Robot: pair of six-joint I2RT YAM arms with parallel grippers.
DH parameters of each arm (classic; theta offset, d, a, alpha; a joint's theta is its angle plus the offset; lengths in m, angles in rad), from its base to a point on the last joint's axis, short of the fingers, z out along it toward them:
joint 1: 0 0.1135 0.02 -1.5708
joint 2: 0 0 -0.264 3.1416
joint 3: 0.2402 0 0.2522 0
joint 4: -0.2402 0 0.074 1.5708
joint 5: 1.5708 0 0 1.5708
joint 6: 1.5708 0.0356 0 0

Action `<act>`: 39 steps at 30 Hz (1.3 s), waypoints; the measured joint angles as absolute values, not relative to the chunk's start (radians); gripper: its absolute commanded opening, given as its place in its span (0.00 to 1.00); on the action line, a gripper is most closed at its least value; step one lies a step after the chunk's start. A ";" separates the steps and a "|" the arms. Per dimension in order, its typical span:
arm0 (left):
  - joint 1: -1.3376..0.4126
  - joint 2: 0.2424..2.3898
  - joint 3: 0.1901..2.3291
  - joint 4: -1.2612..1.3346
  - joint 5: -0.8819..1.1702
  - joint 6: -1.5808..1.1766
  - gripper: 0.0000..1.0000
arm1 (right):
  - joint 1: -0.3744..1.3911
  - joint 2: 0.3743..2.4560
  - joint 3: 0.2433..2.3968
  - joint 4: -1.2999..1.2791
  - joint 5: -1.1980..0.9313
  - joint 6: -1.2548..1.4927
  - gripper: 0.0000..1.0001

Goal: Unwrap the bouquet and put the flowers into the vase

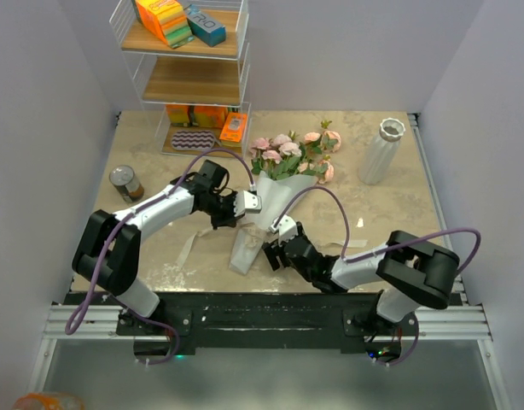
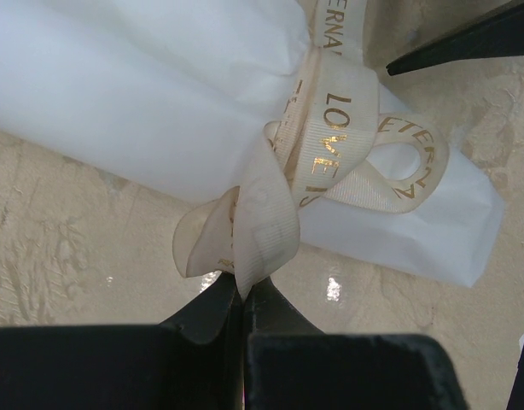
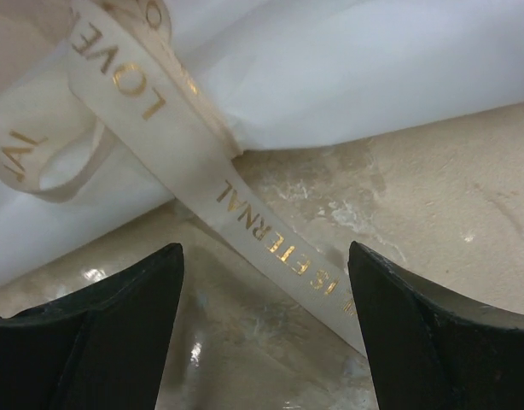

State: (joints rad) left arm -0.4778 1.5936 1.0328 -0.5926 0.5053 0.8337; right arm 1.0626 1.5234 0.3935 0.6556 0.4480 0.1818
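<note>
The bouquet (image 1: 275, 192) lies on the table, its pale pink flowers (image 1: 289, 152) pointing to the far side and its white paper cone (image 2: 142, 94) narrowing toward me. A cream ribbon (image 2: 330, 145) with gold lettering is tied round the cone. My left gripper (image 2: 243, 295) is shut on a loop end of that ribbon, at the cone's left side (image 1: 245, 205). My right gripper (image 3: 264, 256) stands open at the cone's near right (image 1: 275, 249), low over the table. The ribbon's loose tail (image 3: 279, 239) lies flat between its fingers. The white ribbed vase (image 1: 382, 152) stands upright at the far right.
A small metal can (image 1: 125, 183) stands at the left. A white wire shelf (image 1: 189, 77) with coloured boxes fills the far left corner. Walls close in the table on both sides.
</note>
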 measured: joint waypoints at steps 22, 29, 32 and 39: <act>-0.478 1.594 1.033 -0.593 0.505 0.834 0.00 | 1.070 1.783 0.439 0.943 0.602 0.223 0.00; -0.478 1.594 1.034 -0.596 0.506 0.830 0.00 | 1.071 1.554 0.378 0.755 0.693 0.330 0.00; -0.479 1.591 1.043 -0.616 0.518 0.830 0.00 | 1.071 1.378 0.378 0.649 0.722 0.382 0.00; -0.479 1.542 1.119 -0.661 0.548 0.817 0.00 | 1.034 1.080 0.389 0.382 0.776 0.492 0.00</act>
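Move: The ribbon strand that the open right hand straddles lies about 3 cm ahead of it, 2 cm to its left and 2 cm below. The knot sits roughly 3 cm ahead and 8 cm left of that hand, and the paper's lower end about 6 cm back and 9 cm left, both some 2 cm lower. From the left hand, already pinching the ribbon on the other side, the knot is about 5 cm right and 2 cm back, the strand 9 cm right and 1 cm back, both 2 to 3 cm below. The right hand dips slightly, slides about 3 cm forward and left along the table and shuts on the loose ribbon strand beside the knot, then draws it right, away from the knot, by some 9 cm, and lifts it steeply by about 11 cm while the wrist swings clockwise and its left side rolls up. The left hand holds still with its fingers shut on its side of the ribbon, and only near the end rises about 4 cm with a slight drift to the right. ##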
